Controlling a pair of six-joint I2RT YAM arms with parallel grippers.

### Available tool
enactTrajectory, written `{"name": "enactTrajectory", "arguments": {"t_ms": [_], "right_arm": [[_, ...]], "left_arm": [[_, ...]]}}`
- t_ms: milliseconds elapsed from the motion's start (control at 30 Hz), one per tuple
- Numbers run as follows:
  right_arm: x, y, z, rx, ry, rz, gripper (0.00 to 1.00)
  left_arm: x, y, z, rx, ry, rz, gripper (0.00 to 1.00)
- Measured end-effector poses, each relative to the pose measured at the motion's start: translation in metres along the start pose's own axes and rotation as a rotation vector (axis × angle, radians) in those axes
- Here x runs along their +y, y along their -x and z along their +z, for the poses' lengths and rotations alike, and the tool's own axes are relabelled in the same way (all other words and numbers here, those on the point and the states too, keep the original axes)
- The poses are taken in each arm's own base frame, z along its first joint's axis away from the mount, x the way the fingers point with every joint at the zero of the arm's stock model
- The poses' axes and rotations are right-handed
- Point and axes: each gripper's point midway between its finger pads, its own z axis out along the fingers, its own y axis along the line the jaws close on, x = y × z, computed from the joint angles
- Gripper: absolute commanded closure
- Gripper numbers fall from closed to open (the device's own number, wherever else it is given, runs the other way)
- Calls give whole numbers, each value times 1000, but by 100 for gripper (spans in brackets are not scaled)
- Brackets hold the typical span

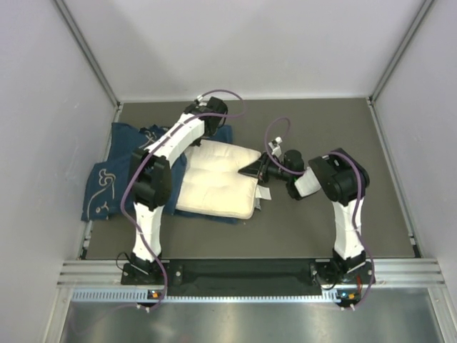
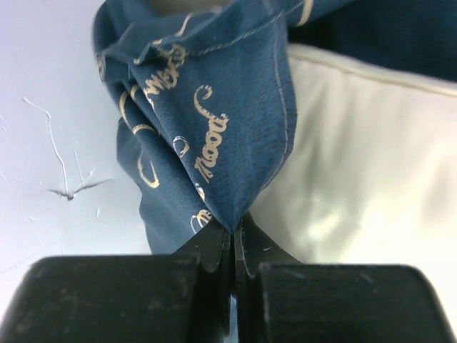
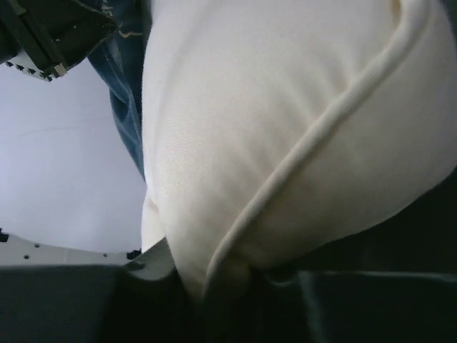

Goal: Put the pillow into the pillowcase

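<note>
The cream-white pillow (image 1: 218,182) lies mid-table, its left part resting on the dark blue pillowcase (image 1: 107,186), which spreads out to the left. My left gripper (image 1: 214,130) is at the pillow's far left corner. In the left wrist view the left gripper (image 2: 233,227) is shut on a fold of the pillowcase (image 2: 214,93), with the pillow (image 2: 371,164) just to the right. My right gripper (image 1: 255,170) is at the pillow's right edge. In the right wrist view the right gripper (image 3: 221,275) is closing on the piped corner of the pillow (image 3: 271,107).
A small white tag (image 1: 263,193) sticks out at the pillow's near right corner. Grey walls close in the dark table mat (image 1: 321,229) on three sides. A metal rail (image 1: 243,275) with the arm bases runs along the near edge.
</note>
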Motion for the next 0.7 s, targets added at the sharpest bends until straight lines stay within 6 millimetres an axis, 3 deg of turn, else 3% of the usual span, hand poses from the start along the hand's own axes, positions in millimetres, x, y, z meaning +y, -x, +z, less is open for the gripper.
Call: {"name": "enactTrajectory", "arguments": {"t_ms": [33,233,333,533,600,633,700], "right_arm": [[3,-1,3,9,19,10,100],[21,-6,8,30,55,-47,100],[43,-5,4,25,91,-95,100],[112,-3,-31,-6,159,-286,100],[139,-2,-46,-27,154,-387,100],[162,-2,-62,-49,156,-477,100],[181,-4,-78,-68,153,-557,100]], "left_arm": [[-1,5,-6,-17,-6,-2,100],[-3,20,-25,-57,-48,-1,100],[-8,25,-41,-77,-85,18,100],[-16,48,-110,-198,-176,43,100],[-19,53,-129,-235,-250,26,100],[-20,53,-138,-246,-294,20,100],[-20,52,-153,-264,-378,6,100]]}}
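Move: The left hand holds the pillowcase edge above the pillow's far left part; the pillow's exposed middle is about 12 cm back, 9 cm right and 8 cm below. The right hand has its fingers around the pillow's right end, that middle some 9 cm left, 2 cm back and 1 cm below. From the right hand the pillowcase mouth's middle lies about 19 cm left and level with it; the white tag is 5 cm right, 7 cm back and 5 cm below. Rising together, and ever faster, both hands hoist the bedding: the right fingers shut the last bit on the pillow's end, then lift it some 18 cm, drifting back 6 cm and slightly right while the wrist rolls about 30 degrees. The left keeps its pinch on the pillowcase edge and hauls it right by about 12 cm and up nearly as far, turning clockwise as its fingers dip. ##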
